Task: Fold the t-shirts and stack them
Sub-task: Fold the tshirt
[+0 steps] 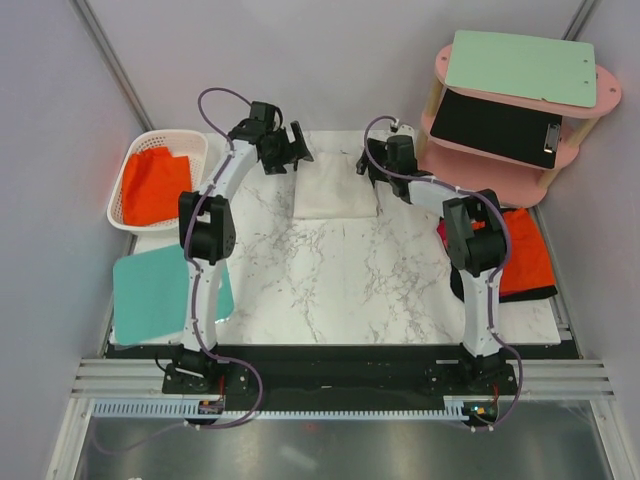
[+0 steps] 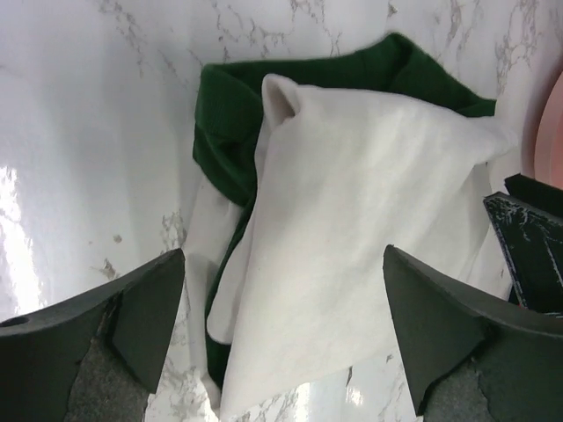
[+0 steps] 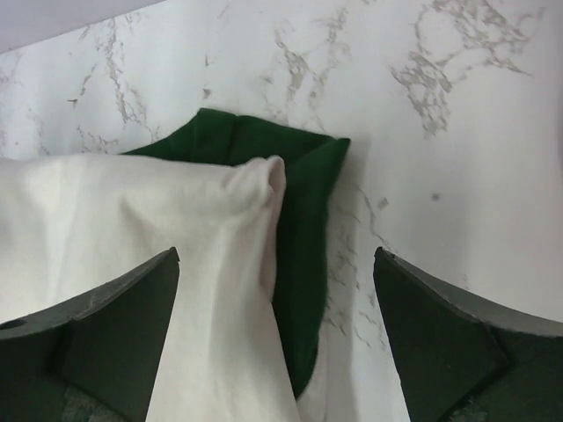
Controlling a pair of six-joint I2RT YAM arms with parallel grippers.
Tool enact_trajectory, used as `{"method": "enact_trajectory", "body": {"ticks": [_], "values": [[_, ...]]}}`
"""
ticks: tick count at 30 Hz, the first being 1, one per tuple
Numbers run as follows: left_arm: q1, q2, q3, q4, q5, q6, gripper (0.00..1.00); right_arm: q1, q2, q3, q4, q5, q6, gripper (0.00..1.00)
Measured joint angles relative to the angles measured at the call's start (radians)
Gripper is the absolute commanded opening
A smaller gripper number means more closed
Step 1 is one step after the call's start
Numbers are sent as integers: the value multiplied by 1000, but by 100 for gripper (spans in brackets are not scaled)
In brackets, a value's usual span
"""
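Observation:
A folded cream-white t-shirt [image 1: 335, 187] lies at the back middle of the marble table, on top of a folded dark green t-shirt [image 2: 227, 114]. The green one shows only as an edge round the white one [image 2: 352, 211] in the wrist views. My left gripper [image 1: 288, 150] hovers at the stack's left end, open, its fingers [image 2: 145, 312] wide apart over the cloth and holding nothing. At the right end my right gripper [image 1: 367, 163] is likewise open, above the white shirt's corner [image 3: 132, 220] and the green edge [image 3: 303, 185].
A white basket [image 1: 190, 145] at the left holds orange cloth, with a teal board [image 1: 150, 290] in front of it. A pink two-tier shelf [image 1: 500, 165] with clipboards stands at the back right. Orange and black cloth [image 1: 525, 255] lies beside the right arm.

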Motion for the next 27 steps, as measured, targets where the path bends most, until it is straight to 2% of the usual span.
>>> {"method": "enact_trajectory", "body": {"ticks": [4, 10, 16, 19, 22, 27], "values": [[0, -95, -150, 45, -23, 1, 100, 1, -117, -139, 21, 42, -9, 98], [-14, -376, -520, 136, -35, 1, 100, 3, -437, -337, 8, 76, -22, 98], [-141, -602, -753, 216, -50, 1, 100, 4, -673, -409, -152, 126, -64, 98], [-219, -646, -829, 248, -42, 0, 99, 4, -714, -447, -237, 155, -68, 98], [-291, -655, -910, 285, -27, -6, 99, 2, -764, -554, -341, 201, -61, 98], [-376, -635, -963, 310, 6, -30, 98, -3, -821, -626, -543, 278, -53, 98]]}}
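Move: The folded t-shirt, roughly 19 cm square, lies just below both open grippers, which stand near its far corners: its middle is about 6 cm back and 9 cm right of the left hand, about 5 cm back and 8 cm left of the right hand, some 4 cm lower. The white basket is about 31 cm left of the left hand and 5 cm back. The orange and red shirt pile is some 30 cm right of the right hand and 24 cm back. Both hands draw back from the far corners of the t-shirt, fingers staying wide open. The left goes back about 24 cm and then also 11 cm right, humping 5 cm up before sinking to bare table nearer than the near edge, turning some 20 degrees clockwise. The right rises 14 cm while going back and right towards the orange pile, then sinks 10, its left side rolling down and its fingertips tipping down. ##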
